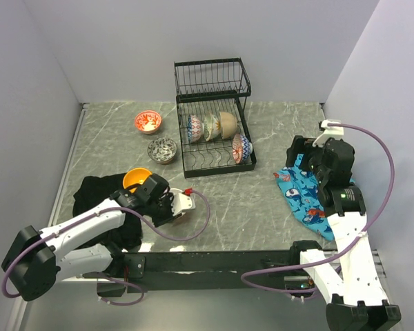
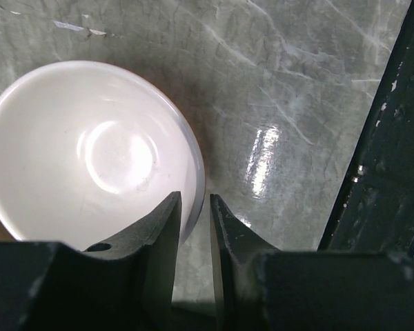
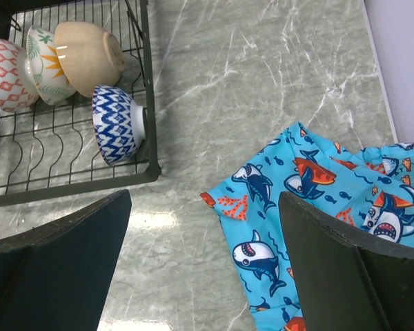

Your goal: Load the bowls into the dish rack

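A white bowl (image 2: 90, 152) sits on the table near the front left, also visible from above (image 1: 185, 201). My left gripper (image 2: 196, 198) stands over its right rim with one finger inside and one outside. The jaws are narrow, and a thin slit of table shows beside the outer finger. The black wire dish rack (image 1: 214, 165) at the back holds several bowls on edge, among them a beige bowl (image 3: 90, 55) and a blue zigzag bowl (image 3: 117, 124). An orange bowl (image 1: 136, 178), a red patterned bowl (image 1: 148, 122) and a dark patterned bowl (image 1: 163, 149) lie left of the rack. My right gripper (image 3: 205, 196) hangs wide open and empty.
A black cloth (image 1: 100, 193) lies under the left arm beside the orange bowl. A blue shark-print cloth (image 3: 317, 207) lies at the right, partly under my right gripper. Walls close in the table on the left, back and right.
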You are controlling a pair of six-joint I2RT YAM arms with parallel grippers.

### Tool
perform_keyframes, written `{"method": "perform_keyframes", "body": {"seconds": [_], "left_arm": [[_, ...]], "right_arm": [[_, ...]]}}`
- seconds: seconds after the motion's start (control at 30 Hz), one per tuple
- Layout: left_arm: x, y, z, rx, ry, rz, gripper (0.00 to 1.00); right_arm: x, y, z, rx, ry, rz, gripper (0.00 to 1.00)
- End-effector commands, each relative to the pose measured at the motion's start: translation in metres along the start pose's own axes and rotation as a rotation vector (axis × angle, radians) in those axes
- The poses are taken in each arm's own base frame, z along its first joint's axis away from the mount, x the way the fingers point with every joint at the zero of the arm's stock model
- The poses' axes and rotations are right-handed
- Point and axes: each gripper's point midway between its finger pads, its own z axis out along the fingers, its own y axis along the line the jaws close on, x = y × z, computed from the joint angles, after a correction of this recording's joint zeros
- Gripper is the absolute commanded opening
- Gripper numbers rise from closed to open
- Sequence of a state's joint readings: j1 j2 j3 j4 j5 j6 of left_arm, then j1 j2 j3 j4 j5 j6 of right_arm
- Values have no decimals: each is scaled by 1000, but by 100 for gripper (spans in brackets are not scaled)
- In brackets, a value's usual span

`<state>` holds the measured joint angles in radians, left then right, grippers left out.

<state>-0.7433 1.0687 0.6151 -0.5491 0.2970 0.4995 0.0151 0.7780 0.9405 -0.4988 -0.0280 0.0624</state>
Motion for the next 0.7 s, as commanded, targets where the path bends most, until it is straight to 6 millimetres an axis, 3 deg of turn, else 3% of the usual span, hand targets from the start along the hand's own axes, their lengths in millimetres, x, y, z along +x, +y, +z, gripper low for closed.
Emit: {"method": "perform_keyframes", "body": {"seconds": [0.0, 0.27, 0.37, 0.47, 0.57, 0.6, 0.63, 0.67], "left_arm": [[-3, 1, 6, -6, -17, 10, 28], [-1, -3, 9, 21, -18, 26, 9], [-6, -5, 3, 35, -22, 39, 2], [-12, -7, -9, 48, -21, 48, 1], [-37, -11, -35, 80, -46, 39, 1], [-64, -6, -53, 77, -100, 63, 1], [-64, -11, -64, 103, -75, 73, 1], [-91, -6, -83, 87, -134, 107, 1]], "right_arm": [[-12, 1, 3, -7, -49, 13, 95], [-11, 1, 4, -3, -45, 18, 95], [-13, 0, 4, 3, -45, 15, 95], [-13, 0, 5, 1, -44, 14, 95], [-15, 1, 5, -4, -38, 18, 95], [-19, 1, 6, -4, -40, 17, 95], [-19, 2, 6, -7, -37, 13, 95], [-19, 2, 8, -5, -34, 12, 95]]}}
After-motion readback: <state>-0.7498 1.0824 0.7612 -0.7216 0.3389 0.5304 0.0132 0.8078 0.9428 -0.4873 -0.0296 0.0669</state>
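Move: The white bowl's middle lies about 5 cm ahead of the left hand, 1 cm to its right and 2 cm lower; its near rim is between the open fingertips. The orange bowl is some 12 cm ahead and 10 cm left, the grey patterned bowl about 22 cm ahead and 2 cm left. From the right hand, the white bowl lies roughly 41 cm left, 8 cm back and 23 cm below. The left hand closes its fingers on the white bowl's near rim, then lifts about 3 cm, pinching it. ##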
